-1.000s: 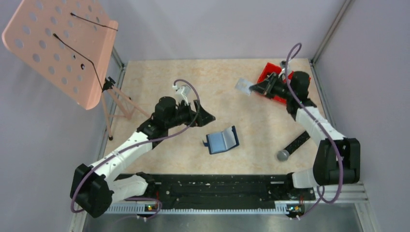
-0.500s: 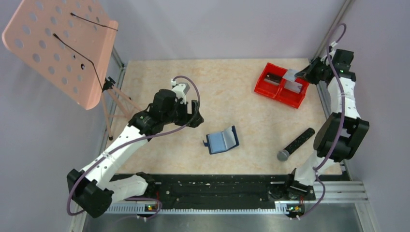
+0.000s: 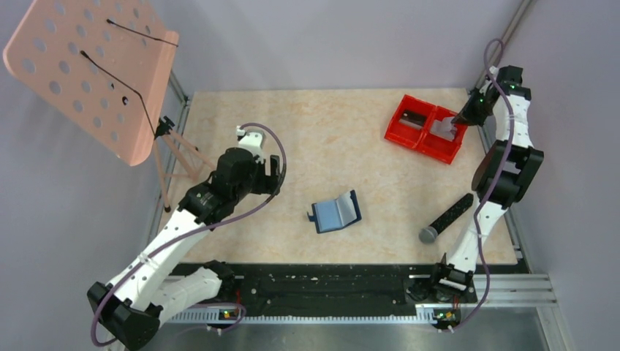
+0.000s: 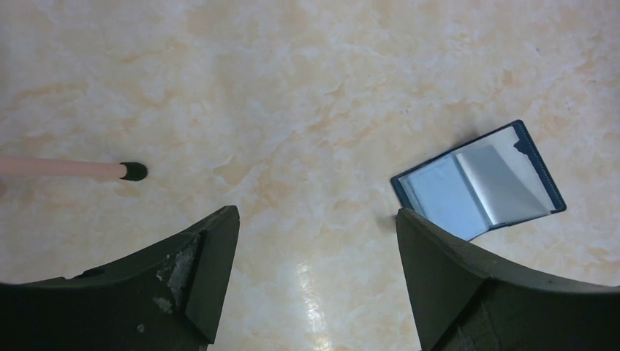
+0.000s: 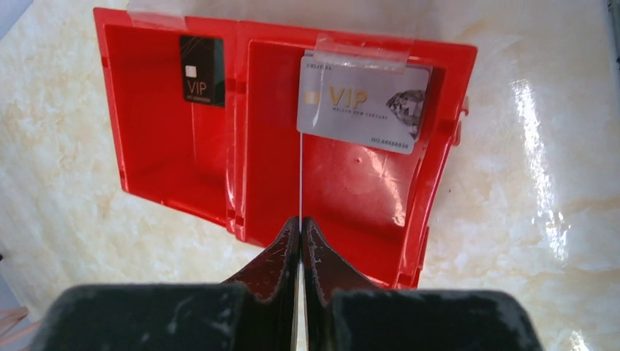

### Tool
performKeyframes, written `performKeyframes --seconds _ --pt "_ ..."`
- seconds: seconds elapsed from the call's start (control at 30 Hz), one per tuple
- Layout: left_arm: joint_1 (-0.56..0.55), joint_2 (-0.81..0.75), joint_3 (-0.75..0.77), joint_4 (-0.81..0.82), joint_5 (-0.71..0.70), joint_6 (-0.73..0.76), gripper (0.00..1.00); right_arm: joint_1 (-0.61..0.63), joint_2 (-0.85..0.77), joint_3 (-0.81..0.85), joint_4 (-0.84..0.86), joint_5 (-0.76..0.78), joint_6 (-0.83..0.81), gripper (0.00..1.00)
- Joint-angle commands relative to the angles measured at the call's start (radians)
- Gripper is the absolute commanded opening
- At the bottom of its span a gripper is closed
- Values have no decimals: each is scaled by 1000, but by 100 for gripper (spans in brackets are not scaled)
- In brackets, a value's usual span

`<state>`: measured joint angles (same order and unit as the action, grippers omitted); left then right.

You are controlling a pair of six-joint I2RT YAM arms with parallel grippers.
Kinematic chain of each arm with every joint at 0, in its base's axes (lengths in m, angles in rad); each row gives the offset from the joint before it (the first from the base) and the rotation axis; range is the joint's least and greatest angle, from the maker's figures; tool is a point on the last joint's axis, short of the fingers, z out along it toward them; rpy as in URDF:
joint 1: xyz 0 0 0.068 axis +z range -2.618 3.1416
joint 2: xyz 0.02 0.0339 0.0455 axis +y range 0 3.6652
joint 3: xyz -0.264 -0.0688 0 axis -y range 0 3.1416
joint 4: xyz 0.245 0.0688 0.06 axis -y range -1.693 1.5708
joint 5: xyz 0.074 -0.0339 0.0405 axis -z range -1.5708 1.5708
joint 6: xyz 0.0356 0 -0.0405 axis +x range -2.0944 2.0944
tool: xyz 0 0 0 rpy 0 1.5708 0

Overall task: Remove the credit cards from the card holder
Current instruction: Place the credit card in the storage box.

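The navy card holder (image 3: 335,212) lies open on the table, its pale blue inner faces up (image 4: 479,191). My left gripper (image 3: 274,175) hangs open to its left, nothing between the fingers (image 4: 318,219). My right gripper (image 3: 462,118) is over the right compartment of the red bin (image 5: 146,146). It is shut (image 5: 300,219) on a thin pale credit card (image 5: 300,146) seen edge-on. A pale grey card (image 5: 363,104) lies in that right compartment. A black card (image 5: 202,71) lies in the left one.
A black microphone with a grey ball head (image 3: 447,218) lies at the right, near the front. A pink perforated music stand (image 3: 95,73) rises at the far left, and one of its feet (image 4: 133,171) rests on the table. Walls close in the table's sides.
My right arm swung right with the pale card, from left of the red bin to over its right compartment. My left arm drew back to the left, away from the card holder.
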<state>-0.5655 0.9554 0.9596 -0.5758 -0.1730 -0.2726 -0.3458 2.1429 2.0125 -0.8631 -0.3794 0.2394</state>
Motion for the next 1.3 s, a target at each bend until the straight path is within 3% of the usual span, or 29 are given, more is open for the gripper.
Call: performKeyframes --seconds 0.0,0.3,0.43,1.03,1.27 --pt "-1 -30 -17 46 -86 37 84 -22 76 135 -68 -3 -35 0" --pt "-1 3 -9 48 -79 47 84 -28 230 310 -69 -120 -39 0" --pt "-1 1 -10 47 -88 48 83 -38 255 322 -59 -115 -20 5" --pt "-1 -16 -15 48 -95 52 83 -51 259 341 58 25 88 27" --pt "-2 -24 -16 48 -95 52 83 -51 240 385 81 73 118 29"
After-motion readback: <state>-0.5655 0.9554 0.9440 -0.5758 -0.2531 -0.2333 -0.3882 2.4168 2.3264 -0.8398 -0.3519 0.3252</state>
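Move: The right compartment of the red storage box, where the held card is going, has its middle about 4 cm ahead of the right hand, 1 cm to its left and 10 cm below. The silver card already there lies roughly 6 cm ahead, straight in line with the hand, and the black card in the other compartment about 10 cm ahead and 10 cm left. From the left hand that right compartment is some 27 cm ahead, 50 cm right and 18 cm below. The card still pinched in the right fingers is carried forward and down, some 4 cm each way, into the storage box's right compartment. Late in that descent the fingers begin to part, opening to under a third and letting go of the card; the hand then slides about 4 cm right and a little forward, rises about 1 cm and turns slightly clockwise. ##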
